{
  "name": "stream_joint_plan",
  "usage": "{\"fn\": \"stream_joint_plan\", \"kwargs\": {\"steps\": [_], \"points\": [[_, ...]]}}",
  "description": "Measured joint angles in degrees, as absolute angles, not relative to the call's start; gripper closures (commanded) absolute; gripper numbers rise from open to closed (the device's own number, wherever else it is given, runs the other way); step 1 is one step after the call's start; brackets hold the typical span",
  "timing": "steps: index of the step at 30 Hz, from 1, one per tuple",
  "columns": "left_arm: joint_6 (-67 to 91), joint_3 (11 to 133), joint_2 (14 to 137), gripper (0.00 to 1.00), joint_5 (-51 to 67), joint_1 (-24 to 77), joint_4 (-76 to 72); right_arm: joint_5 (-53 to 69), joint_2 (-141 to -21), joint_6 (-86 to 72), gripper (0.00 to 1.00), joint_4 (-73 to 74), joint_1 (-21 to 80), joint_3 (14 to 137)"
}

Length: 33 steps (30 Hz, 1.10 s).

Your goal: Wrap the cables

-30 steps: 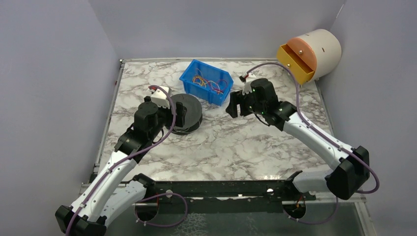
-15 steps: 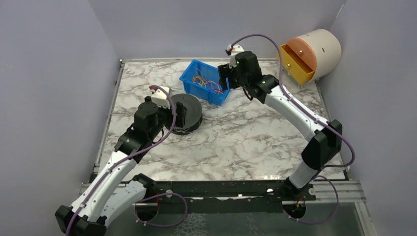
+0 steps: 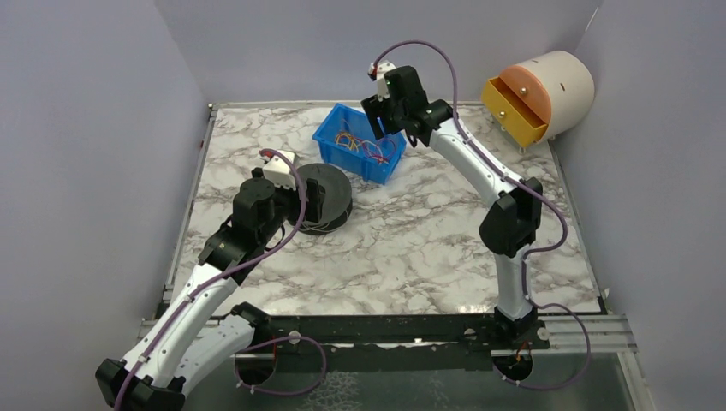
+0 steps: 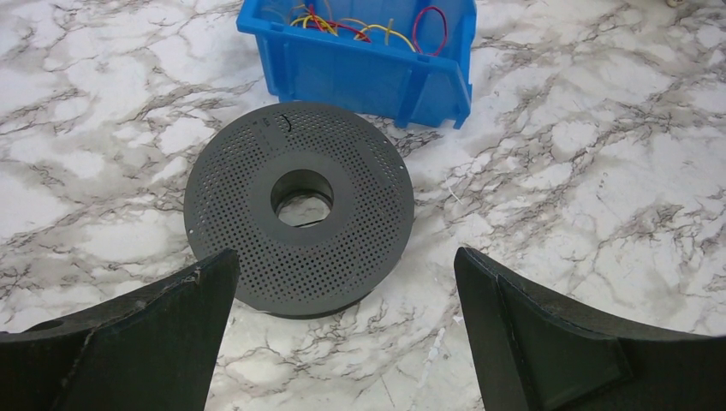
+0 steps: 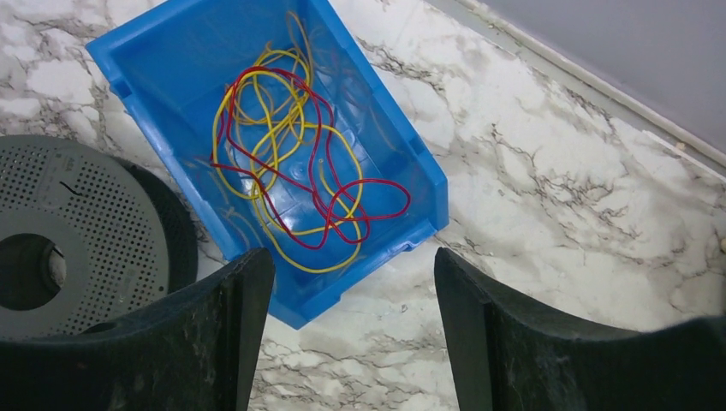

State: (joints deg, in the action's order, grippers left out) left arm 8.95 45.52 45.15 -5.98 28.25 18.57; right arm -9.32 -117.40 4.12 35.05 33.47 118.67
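Note:
Thin red and yellow cables [image 5: 295,184] lie tangled in a blue bin [image 5: 158,47]; they also show in the top view [image 3: 358,143] and the left wrist view [image 4: 360,26]. A dark perforated spool [image 4: 300,205] lies flat on the marble, next to the bin [image 3: 338,128]. My right gripper [image 5: 351,330] is open and empty, raised above the bin's near corner [image 3: 378,116]. My left gripper [image 4: 347,334] is open and empty, just short of the spool [image 3: 325,195].
A cream drum with an orange face and an open yellow drawer [image 3: 518,107] stands at the back right. Grey walls close in the marble table [image 3: 411,248] on three sides. The spool's edge shows in the right wrist view [image 5: 77,231].
My right arm has swung from the middle of the table up and to the back, and now hovers over the blue bin. The left arm has not moved.

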Motion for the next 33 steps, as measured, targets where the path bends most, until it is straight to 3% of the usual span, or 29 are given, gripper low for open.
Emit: {"fn": "stream_joint_plan", "kwargs": {"steps": [16, 33], "points": [[9.0, 45.5, 45.9, 0.01, -5.4, 28.3, 18.6, 2.4, -131.2, 3.5, 0.27, 37.5, 25.1, 129.2], [9.0, 45.5, 47.5, 0.01, -5.3, 28.3, 18.6, 9.0, -137.4, 4.0, 0.30, 31.9, 24.2, 130.6]]}}
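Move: The tangled red and yellow cables lie about 8 cm ahead of my right hand, 5 cm to its left and some 20 cm below. The blue bin sits around them, its middle also about 8 cm ahead and 5 cm left. The grey spool stands roughly 12 cm back from that hand and 14 cm to its left. From my left hand the cables are about 29 cm ahead and 11 cm to the right, some 20 cm lower. I lower my open right hand about 10 cm towards the cables in the blue bin while reaching some 7 cm forward, bowing slightly right on the way and then back left. The fingers tip about 10 degrees further down and keep their gap; the descent eases off above the bin's right-hand part, beside the red loop. ##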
